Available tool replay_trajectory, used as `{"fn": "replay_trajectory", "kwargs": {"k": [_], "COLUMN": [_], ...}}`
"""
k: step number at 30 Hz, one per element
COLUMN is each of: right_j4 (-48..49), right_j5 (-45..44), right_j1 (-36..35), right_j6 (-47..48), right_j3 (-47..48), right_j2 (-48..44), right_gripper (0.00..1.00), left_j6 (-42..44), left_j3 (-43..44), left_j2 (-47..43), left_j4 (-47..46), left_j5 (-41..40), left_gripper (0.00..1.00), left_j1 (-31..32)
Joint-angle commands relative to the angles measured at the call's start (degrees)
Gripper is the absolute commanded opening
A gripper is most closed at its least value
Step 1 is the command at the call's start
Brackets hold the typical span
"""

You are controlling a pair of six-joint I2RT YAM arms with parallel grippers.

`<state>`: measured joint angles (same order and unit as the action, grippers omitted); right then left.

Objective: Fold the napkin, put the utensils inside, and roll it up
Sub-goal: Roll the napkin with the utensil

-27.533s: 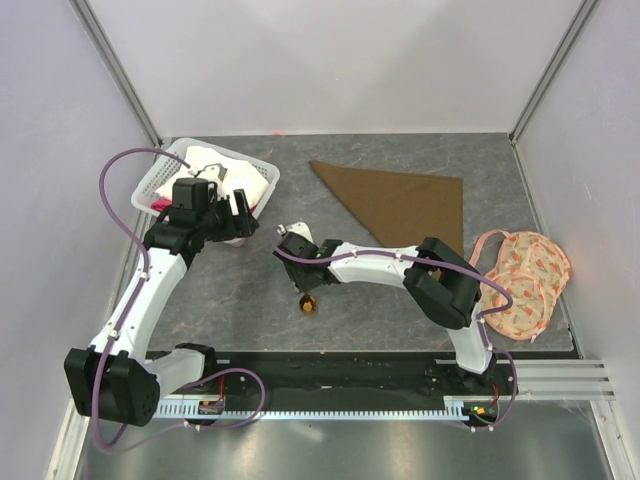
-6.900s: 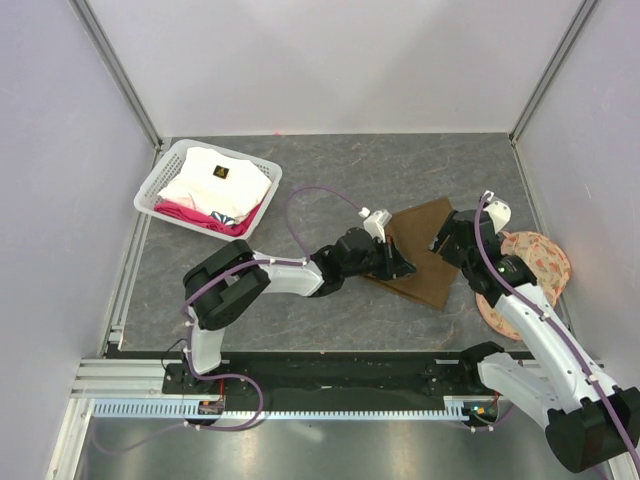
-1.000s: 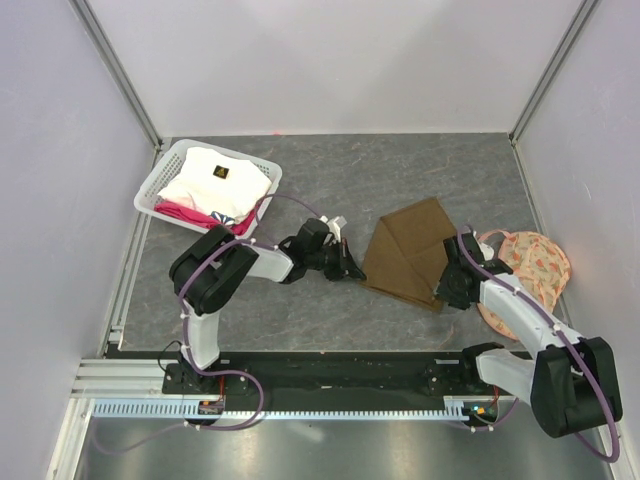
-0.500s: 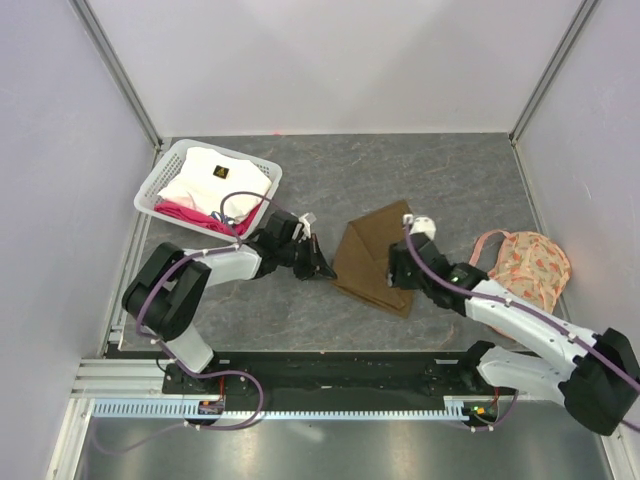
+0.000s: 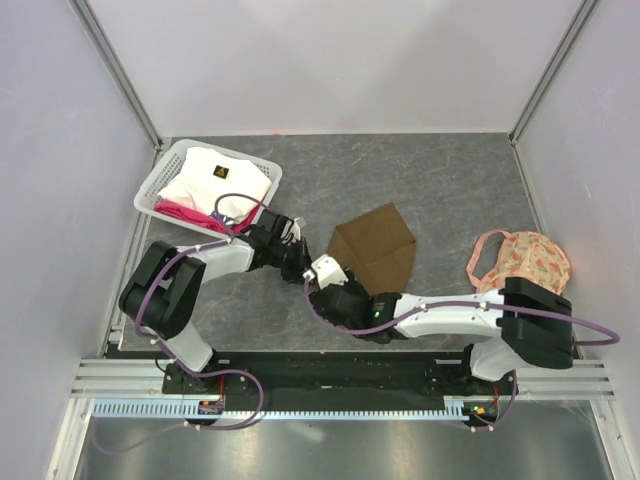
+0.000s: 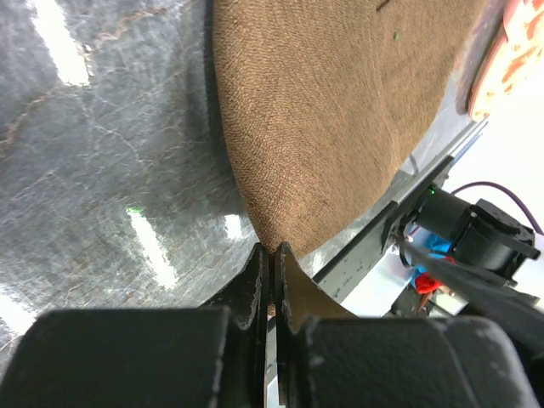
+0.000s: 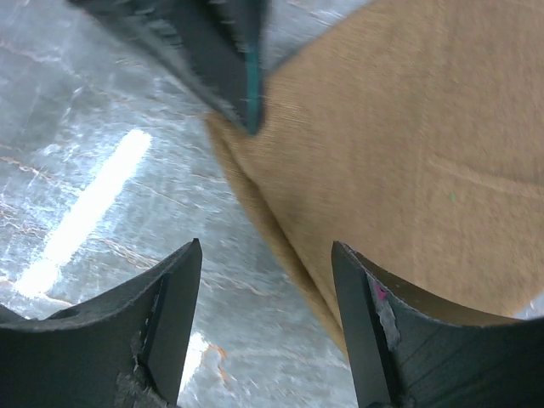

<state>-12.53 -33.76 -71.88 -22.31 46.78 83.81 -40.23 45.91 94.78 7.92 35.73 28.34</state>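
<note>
The olive-brown napkin [image 5: 378, 245] lies folded on the grey table near the middle. My left gripper [image 5: 303, 268] is at its near-left corner, and in the left wrist view its jaws [image 6: 272, 251] are shut, with the napkin's [image 6: 323, 110] tip pinched at their ends. My right gripper [image 5: 328, 280] is right beside it. In the right wrist view it [image 7: 265, 245] is open and empty, straddling the napkin's [image 7: 391, 144] folded edge, with a left finger [image 7: 217, 59] just ahead. The spoon is out of view.
A white basket [image 5: 158, 182] holding a white cloth [image 5: 215, 180] and pink fabric stands at the back left. A peach floral fabric piece [image 5: 522, 265] lies at the right. My right arm [image 5: 440, 315] stretches across the table's front, along the rail.
The napkin has slid left with my left gripper, which drew back toward the basket. My right arm swung left along the front, and its gripper now sits at the napkin's near-left corner.
</note>
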Motion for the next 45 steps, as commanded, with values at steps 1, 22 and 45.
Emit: {"fn": "replay_trajectory", "kwargs": {"k": [1,22,45], "right_j4": [4.71,3.48,-6.78], "right_j5": [-7.27,-19.94,4.46], "right_j1": [-2.82,-5.29,-1.96], "right_j6": [4.72,5.96,10.27], "right_j3": [2.7,2.96,7.7], "right_j2": [4.6,17.61,13.66], "right_gripper": [0.71,0.57,0.0], "left_j6": [3.05,4.63,-0.29], "left_j3": [1.9,2.17,-9.61], "left_j2": [0.84,0.58,-12.76], "left_j4": [2.1,4.21,-3.97], "left_j5": [3.65,6.29,-5.48], "left_gripper": [0.02,0.02,0.74], "left_j1": [-0.83,-3.2,-5.57]}}
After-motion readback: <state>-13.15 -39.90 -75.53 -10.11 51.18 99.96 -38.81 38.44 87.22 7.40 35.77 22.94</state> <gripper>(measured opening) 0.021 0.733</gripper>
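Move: Just under my open right hand, about 6 cm down, lies the napkin's near-left folded edge. My left fingers already pinch the end of that edge some 5 cm farther out, 5 cm to the left and 3 cm lower than my right hand. The napkin's flat middle is roughly 7 cm ahead and 6 cm to the right of my right hand. From my left hand, the right hand's spot on the edge is about 5 cm back, 5 cm to the right and 3 cm below. I lower my right hand about 5.5 cm onto the napkin's folded edge, rolling it some 20 degrees so that its left side drops, then shut its fingers on the cloth. My left hand keeps its pinch, easing barely a centimetre left, until the right is closing; then it opens wide and backs off left, some 3.5 cm in all. ##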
